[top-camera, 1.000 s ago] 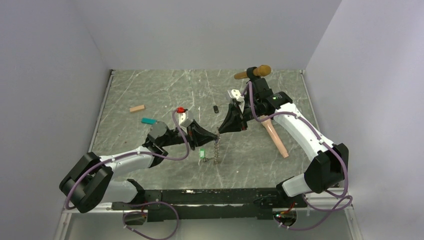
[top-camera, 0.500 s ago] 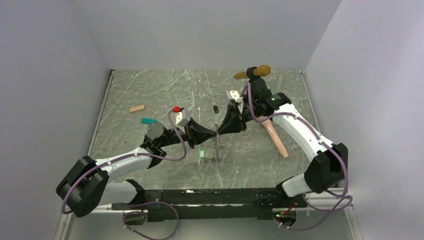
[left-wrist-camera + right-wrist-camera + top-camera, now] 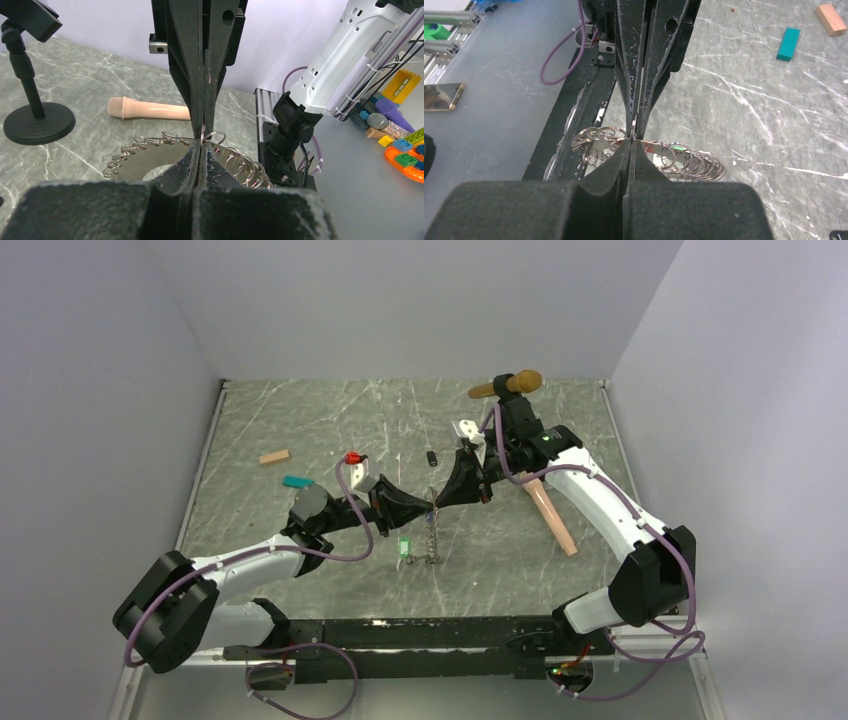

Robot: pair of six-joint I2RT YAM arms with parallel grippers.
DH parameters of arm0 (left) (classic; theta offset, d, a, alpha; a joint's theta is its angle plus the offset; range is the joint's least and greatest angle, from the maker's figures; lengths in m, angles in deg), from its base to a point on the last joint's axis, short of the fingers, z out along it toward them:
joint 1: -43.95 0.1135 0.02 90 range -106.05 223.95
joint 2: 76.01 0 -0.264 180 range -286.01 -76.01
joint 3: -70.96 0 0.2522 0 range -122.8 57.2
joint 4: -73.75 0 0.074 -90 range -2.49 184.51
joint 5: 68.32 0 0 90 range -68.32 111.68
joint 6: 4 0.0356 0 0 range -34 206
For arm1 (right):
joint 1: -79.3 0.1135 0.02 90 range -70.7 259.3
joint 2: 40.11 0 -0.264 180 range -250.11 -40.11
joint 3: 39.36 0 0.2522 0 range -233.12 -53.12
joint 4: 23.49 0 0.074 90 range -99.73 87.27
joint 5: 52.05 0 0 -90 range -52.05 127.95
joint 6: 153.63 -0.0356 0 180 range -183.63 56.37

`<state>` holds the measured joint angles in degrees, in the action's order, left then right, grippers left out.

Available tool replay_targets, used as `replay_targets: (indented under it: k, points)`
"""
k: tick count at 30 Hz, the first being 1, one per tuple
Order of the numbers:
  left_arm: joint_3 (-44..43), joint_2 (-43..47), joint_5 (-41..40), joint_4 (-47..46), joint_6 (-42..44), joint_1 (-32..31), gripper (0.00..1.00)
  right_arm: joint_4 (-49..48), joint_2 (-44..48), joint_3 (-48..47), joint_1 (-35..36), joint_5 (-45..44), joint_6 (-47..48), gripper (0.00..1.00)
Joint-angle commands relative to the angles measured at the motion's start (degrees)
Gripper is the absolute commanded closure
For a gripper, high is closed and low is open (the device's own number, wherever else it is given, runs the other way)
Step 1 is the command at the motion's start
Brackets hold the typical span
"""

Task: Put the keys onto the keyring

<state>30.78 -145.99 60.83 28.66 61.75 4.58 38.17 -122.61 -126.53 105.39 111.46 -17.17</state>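
The keyring (image 3: 430, 538) is a flat metal disc with several small split rings round its rim. It hangs over the middle of the table, gripped from both sides. My left gripper (image 3: 432, 508) is shut on its rim (image 3: 150, 162), and the right gripper (image 3: 440, 503) is shut on a ring at the same spot (image 3: 684, 160). In the left wrist view the right fingers (image 3: 187, 75) stand tip to tip above my own. A key with a green tag (image 3: 405, 549) lies on the table beside the hanging keyring. By the left wrist sits a small red piece (image 3: 352, 457); I cannot tell whether it is a key.
A pink microphone (image 3: 552, 515) lies under the right arm. The black stand (image 3: 505, 390) is at the back, its round base (image 3: 37, 122) showing in the left wrist view. A teal block (image 3: 296, 481) and a tan block (image 3: 274, 456) lie left. A small dark item (image 3: 432, 457) lies behind the grippers.
The right jaws have closed onto the keyring. The left gripper and the keyring have shifted slightly away from the arm bases. The green key has stayed put.
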Motion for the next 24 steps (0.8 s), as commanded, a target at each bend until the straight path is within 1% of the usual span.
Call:
replay_targets:
  k: [1, 2, 3, 5, 8, 10, 12, 16, 20, 24]
  points:
    - [-1.24, 0.34, 0.90, -3.07, -0.26, 0.18, 1.00, 0.26, 0.14, -0.70, 0.39, 1.10, 2.40, 1.00]
    - [-1.38, 0.46, 1.51, -2.38, -0.08, 0.20, 1.00, 0.95, 0.12, -0.91, 0.45, 1.03, 3.12, 1.00]
    - [-1.55, 0.78, 1.92, -1.43, 0.19, 0.30, 0.98, 1.85, 0.07, -1.17, 0.43, 0.82, 4.13, 1.00]
    - [-2.08, 1.60, 2.52, 2.31, 0.82, 0.85, 0.84, 3.35, 0.16, -1.61, 0.45, 0.16, 5.97, 1.00]
    - [-2.02, 4.54, 2.03, 7.53, 2.79, 2.15, 0.59, 4.18, 0.23, -1.90, 0.42, -1.01, 6.84, 1.00]
    - [-2.17, 7.08, 1.62, 11.84, 4.91, 2.82, 0.47, 4.56, 0.06, -2.07, 0.41, -1.76, 7.18, 1.00]
    - [-3.23, 9.70, 1.42, 17.85, 7.96, 3.47, 0.39, 5.63, -0.18, -2.62, 0.44, -2.75, 7.96, 1.00]
    - [-8.60, 13.48, 1.63, 34.72, 17.58, 3.82, 0.32, 7.49, -0.88, -3.49, 0.82, -4.78, 9.66, 1.00]
    - [-17.65, 11.21, 4.22, 53.35, 28.86, 3.67, 0.32, 7.98, -1.54, -3.81, 1.39, -6.05, 10.02, 1.00]
    - [-23.89, 8.20, 1.59, 65.76, 37.35, 1.77, 0.32, 8.65, -2.21, -4.28, 1.99, -6.57, 10.40, 1.00]
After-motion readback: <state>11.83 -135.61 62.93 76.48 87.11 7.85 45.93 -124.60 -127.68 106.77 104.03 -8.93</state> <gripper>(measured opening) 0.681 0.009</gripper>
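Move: The keyring stands nearly on edge, pinched near its upper rim by both hands, whose fingertips almost meet there. Its middle is roughly 6 cm below either hand and about 3 cm back, with no clear sideways offset. From the right hand, the green key tag lies on the table some 5 cm left, 2 cm back and 17 cm down; the black fob is about 18 cm ahead, in line sideways, at table height. The keyring passes wholly to the right hand: the left fingers open wide and let go of the rim, backing off about 2.5 cm left before rising some 3.5 cm, slightly forward too, with the fingertips tipping down about 20 degrees. The right fingers stay shut on the rim and lower the keyring about 3 cm, tilting slightly further down. ##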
